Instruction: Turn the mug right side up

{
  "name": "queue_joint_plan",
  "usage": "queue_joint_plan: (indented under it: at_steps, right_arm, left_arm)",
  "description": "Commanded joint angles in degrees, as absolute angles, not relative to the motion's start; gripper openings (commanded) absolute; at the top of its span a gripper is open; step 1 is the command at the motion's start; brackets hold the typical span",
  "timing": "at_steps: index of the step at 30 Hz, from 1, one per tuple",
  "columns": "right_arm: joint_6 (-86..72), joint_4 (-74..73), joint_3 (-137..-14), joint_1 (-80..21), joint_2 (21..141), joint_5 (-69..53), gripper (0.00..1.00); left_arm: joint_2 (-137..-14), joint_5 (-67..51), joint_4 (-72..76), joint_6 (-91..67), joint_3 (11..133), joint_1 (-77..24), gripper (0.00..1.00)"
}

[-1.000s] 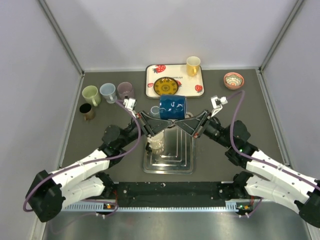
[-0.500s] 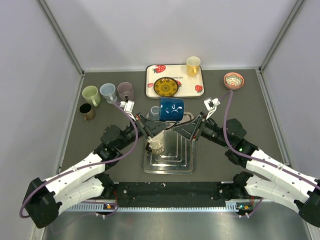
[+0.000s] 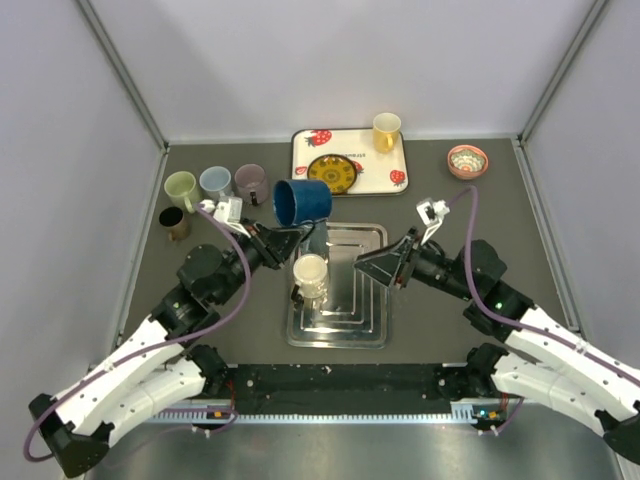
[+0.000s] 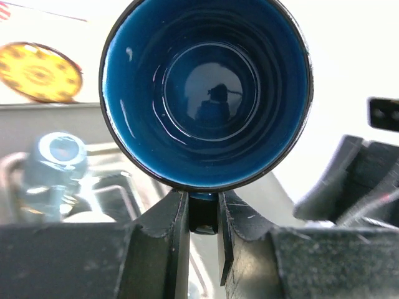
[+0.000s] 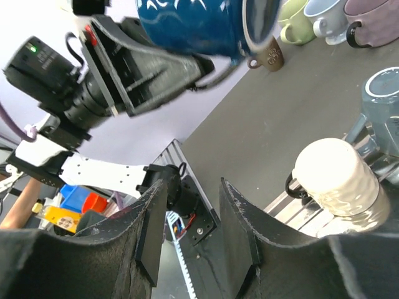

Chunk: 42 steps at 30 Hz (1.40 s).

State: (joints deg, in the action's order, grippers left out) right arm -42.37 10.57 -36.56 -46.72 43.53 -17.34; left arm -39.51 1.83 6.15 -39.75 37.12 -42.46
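The blue mug hangs in the air on its side above the far left corner of the metal rack, its mouth turned to the left. My left gripper is shut on the mug's handle. In the left wrist view the glossy blue inside of the mug faces the camera. My right gripper stands open to the right of the mug, apart from it, with nothing between its fingers. The right wrist view shows the mug high up, with the left gripper on it.
A cream mug stands upside down on the rack, and a pale grey-blue mug sits beside it. A strawberry tray holds a yellow plate and a yellow mug. Green, light blue, purple and brown cups stand far left. A bowl is far right.
My right gripper opened, let go of the blue mug and stayed about where it was. The left gripper carried the mug leftward and turned it, mouth now facing left.
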Motion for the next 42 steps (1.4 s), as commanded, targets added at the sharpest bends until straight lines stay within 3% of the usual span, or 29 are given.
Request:
queue_joint_plan:
  at_steps: [1, 6, 9, 13, 19, 42]
  right_arm:
    - [-38.8, 5.0, -38.3, -47.0, 40.0, -15.4, 0.39]
    - [-36.7, -3.7, -39.5, -47.1, 38.6, -12.1, 0.39]
    - [-35.4, -7.6, -40.7, -47.0, 38.5, -10.3, 0.39]
    - [-33.7, -11.3, -41.5, -47.0, 38.3, -8.5, 0.39]
    - [-31.9, -14.4, -41.0, -47.0, 37.2, -7.1, 0.39]
    - [-28.8, -17.7, -43.3, -47.0, 40.0, -6.1, 0.40]
  left_arm:
    - [-37.7, 18.6, -4.3, -25.9, 47.0, -42.0, 0.00]
    - [-43.7, 27.7, -21.8, -20.7, 53.9, -38.8, 0.00]
    - [-48.1, 24.4, -28.5, -22.1, 55.5, -32.5, 0.00]
    - [-51.6, 17.0, -29.4, -23.7, 54.8, -20.4, 0.00]
    - [-58.9, 15.7, -29.7, -21.7, 55.6, -12.1, 0.00]
    - [-81.9, 13.5, -18.8, -22.9, 55.5, -0.4, 0.00]
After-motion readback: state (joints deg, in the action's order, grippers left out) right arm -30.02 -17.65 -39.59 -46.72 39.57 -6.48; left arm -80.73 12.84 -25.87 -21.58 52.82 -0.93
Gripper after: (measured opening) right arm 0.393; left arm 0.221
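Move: Gripped by the handle in the left hand, the blue mug is bound for the bare spot of table about 25 cm left, 17 cm ahead and 30 cm below that hand. The brown mug stands 11 cm left and 2 cm beyond that spot; the light blue mug is 12 cm straight beyond it, with the pink mug 8 cm right of the light blue one. From the empty right hand the spot is some 35 cm left, 23 cm ahead and 30 cm below. Sweeping the blue mug left and soon steeply down, with some forward reach, the left hand travels about 25 cm left, 22 cm down and 12 cm forward towards the bare spot beside the brown mug. It keeps its pinch on the handle while the wrist rolls and tips until the fingers slant forward and down. The right hand, empty and still open, sinks and draws off to the right. ##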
